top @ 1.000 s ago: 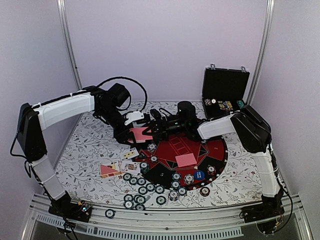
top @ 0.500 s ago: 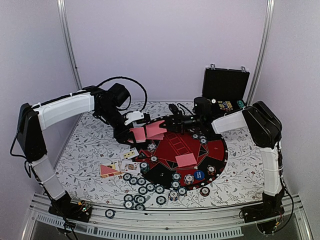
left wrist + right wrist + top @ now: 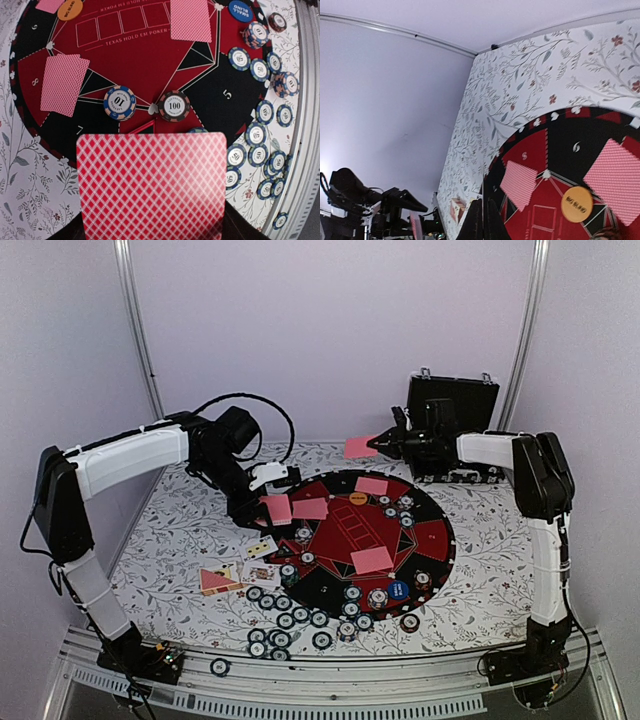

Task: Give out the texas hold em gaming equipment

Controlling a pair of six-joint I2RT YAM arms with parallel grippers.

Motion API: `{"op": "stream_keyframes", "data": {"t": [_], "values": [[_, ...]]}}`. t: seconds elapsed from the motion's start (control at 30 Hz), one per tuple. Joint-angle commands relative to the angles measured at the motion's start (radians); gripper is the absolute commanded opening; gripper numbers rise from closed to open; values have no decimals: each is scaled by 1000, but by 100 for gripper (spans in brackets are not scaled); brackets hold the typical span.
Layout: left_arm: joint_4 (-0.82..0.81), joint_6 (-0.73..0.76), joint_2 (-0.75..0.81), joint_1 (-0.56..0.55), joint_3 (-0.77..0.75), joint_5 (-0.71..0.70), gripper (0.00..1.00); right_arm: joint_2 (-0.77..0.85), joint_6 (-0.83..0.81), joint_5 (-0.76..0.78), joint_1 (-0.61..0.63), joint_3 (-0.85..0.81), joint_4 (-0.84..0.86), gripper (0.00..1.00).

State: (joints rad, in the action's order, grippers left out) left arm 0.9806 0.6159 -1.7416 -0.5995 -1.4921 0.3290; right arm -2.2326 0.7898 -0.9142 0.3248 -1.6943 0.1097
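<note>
My left gripper [image 3: 260, 503] hovers over the left rim of the round mat [image 3: 432, 540], holding a deck of pink-red-backed playing cards [image 3: 276, 508]. The deck [image 3: 152, 182] fills the lower left wrist view and hides the fingers. My right gripper [image 3: 377, 444] is raised at the back, in front of the case, and is shut on a card [image 3: 358, 447]. In the right wrist view this card shows only as a thin edge between the fingers [image 3: 475, 222]. At least four cards [image 3: 310, 508] [image 3: 372, 486] [image 3: 371, 560] lie face down on the mat. Poker chips [image 3: 285, 620] are spread along its front.
A black hinged case [image 3: 450, 410] stands open at the back right, close behind my right gripper. Face-up cards [image 3: 262, 548] and a red card [image 3: 218, 581] lie left of the mat. An orange disc [image 3: 358, 498] and a blue disc [image 3: 398, 590] sit on the mat.
My right gripper closed on a card at the left gripper, then swung up and back to the right with it, towards the case. The left arm has stayed still.
</note>
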Motion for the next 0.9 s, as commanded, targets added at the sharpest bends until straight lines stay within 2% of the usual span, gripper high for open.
{"op": "stream_keyframes", "data": {"t": [0.0, 0.17, 0.43, 0.57, 0.8, 0.87], "values": [[-4, -4, 12, -2, -19, 21, 16, -102, -182, 153, -17, -104, -239, 3], [-2, -5, 10, -2, -20, 20, 16, -180, -201, 200, -35, -177, -267, 4], [3, -10, 13, -3, -22, 24, 16, -242, -210, 251, -41, -205, -282, 9], [4, -8, 18, -3, -17, 23, 16, -241, -222, 279, -43, -206, -297, 20], [-3, -11, 13, -5, -16, 32, 16, -166, -259, 344, -43, -206, -340, 48], [-3, -14, 11, -5, -14, 34, 16, -126, -280, 369, -43, -202, -362, 50]]}}
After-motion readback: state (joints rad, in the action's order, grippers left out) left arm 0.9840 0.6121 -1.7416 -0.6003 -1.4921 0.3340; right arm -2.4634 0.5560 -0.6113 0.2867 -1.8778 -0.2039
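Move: The right hand, holding one card out to its left, is over the far part of the mat; the card already dealt there lies about 4 cm ahead, 1 cm to its right and some 15 cm below. At that same level the big blind button is about 2 cm left with no forward offset, and the small chip cluster about 8 cm right and 3 cm back. From the left hand, the dealt card is some 20 cm ahead, 23 cm right and 13 cm below. The right hand brings its pinched card down about 13 cm onto the dealt card beyond the big blind button, first easing some 4 cm forward and a little right, then sinking almost straight while its left-pointing fingers tip roughly 20 degrees further down. Close above the mat it stops sinking and opens its fingers to about half, letting go of the card while drifting slightly on to the right; the left hand holds still, keeping its grip on the deck. ##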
